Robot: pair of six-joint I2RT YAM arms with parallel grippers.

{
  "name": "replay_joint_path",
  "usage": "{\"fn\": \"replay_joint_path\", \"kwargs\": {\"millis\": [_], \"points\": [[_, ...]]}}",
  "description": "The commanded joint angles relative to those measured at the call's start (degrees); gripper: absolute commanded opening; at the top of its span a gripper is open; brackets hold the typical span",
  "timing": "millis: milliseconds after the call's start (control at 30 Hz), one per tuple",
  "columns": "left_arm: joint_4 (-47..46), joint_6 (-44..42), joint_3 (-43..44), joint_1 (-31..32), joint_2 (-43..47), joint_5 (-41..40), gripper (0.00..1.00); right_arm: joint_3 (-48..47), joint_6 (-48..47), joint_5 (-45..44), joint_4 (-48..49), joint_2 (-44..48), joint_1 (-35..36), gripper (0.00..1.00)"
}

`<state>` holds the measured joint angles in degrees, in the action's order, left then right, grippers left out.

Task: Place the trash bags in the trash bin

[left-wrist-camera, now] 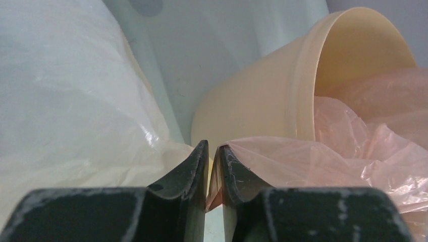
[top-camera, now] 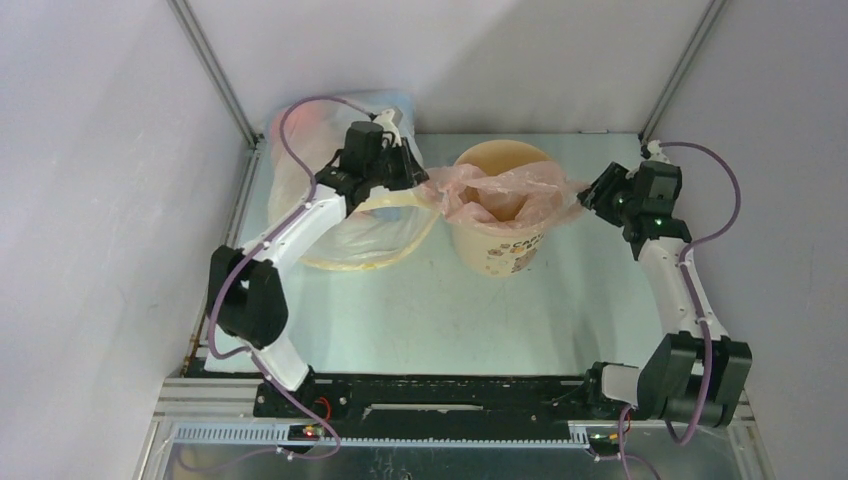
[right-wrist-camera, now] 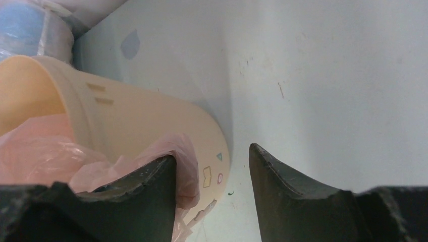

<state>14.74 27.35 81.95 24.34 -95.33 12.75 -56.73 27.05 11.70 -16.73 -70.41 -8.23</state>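
The trash bin (top-camera: 497,240), a tan plastic bucket with printed pictures, stands upright at the middle back of the table. A pale-pink trash bag (top-camera: 500,190) lies crumpled in its mouth and spills over the rim on both sides. My left gripper (top-camera: 420,175) is at the bin's left rim. In the left wrist view (left-wrist-camera: 213,146) its jaws stand a narrow slit apart, with pink film (left-wrist-camera: 323,156) clinging to the right finger. My right gripper (top-camera: 588,195) is at the right rim, half open (right-wrist-camera: 212,154), bag film (right-wrist-camera: 189,166) draped over its left finger beside the bin (right-wrist-camera: 151,121).
A big clear whitish sack with a yellow hem (top-camera: 330,225) lies left of the bin, under my left arm, and fills the left of the left wrist view (left-wrist-camera: 60,101). Grey walls and metal frame posts (top-camera: 215,70) close in the table.
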Motion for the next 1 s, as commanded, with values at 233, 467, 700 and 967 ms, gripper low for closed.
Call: {"fn": "replay_joint_path", "kwargs": {"millis": [233,467,700,967], "points": [[-10.8,1.5,5.2,-0.4,-8.5,19.8,0.25,-1.9,4.3,18.9,10.0,-8.5,-0.2,0.54],[-15.3,4.5,4.5,-0.3,-10.8,29.7,0.26,-0.2,6.9,22.3,12.5,-8.3,3.2,0.53],[-18.3,5.8,-3.0,0.0,-4.5,33.0,0.23,7.4,9.3,19.0,12.8,1.3,5.7,0.52],[-16.3,6.0,-11.5,0.0,5.3,25.0,0.25,10.1,7.0,13.1,6.2,11.4,6.2,0.59]]}}
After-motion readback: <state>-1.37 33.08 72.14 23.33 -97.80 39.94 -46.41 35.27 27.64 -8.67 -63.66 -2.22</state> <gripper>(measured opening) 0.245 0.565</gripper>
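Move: The trash bin's middle is some 24 cm to the right of the left hand, 3 cm back and 11 cm below. From the right hand it is about 21 cm to the left, 4 cm ahead and 9 cm below. The pink trash bag, hooked on both hands' fingers, sags across the bin's mouth, about 10 cm above the bin's middle. The clear bag lies about 22 cm left of the left hand, 8 cm farther out and 15 cm lower. Both hands carry the pink bag's edges inward about 5 cm, dipping to the rim, then drag the bin back. ##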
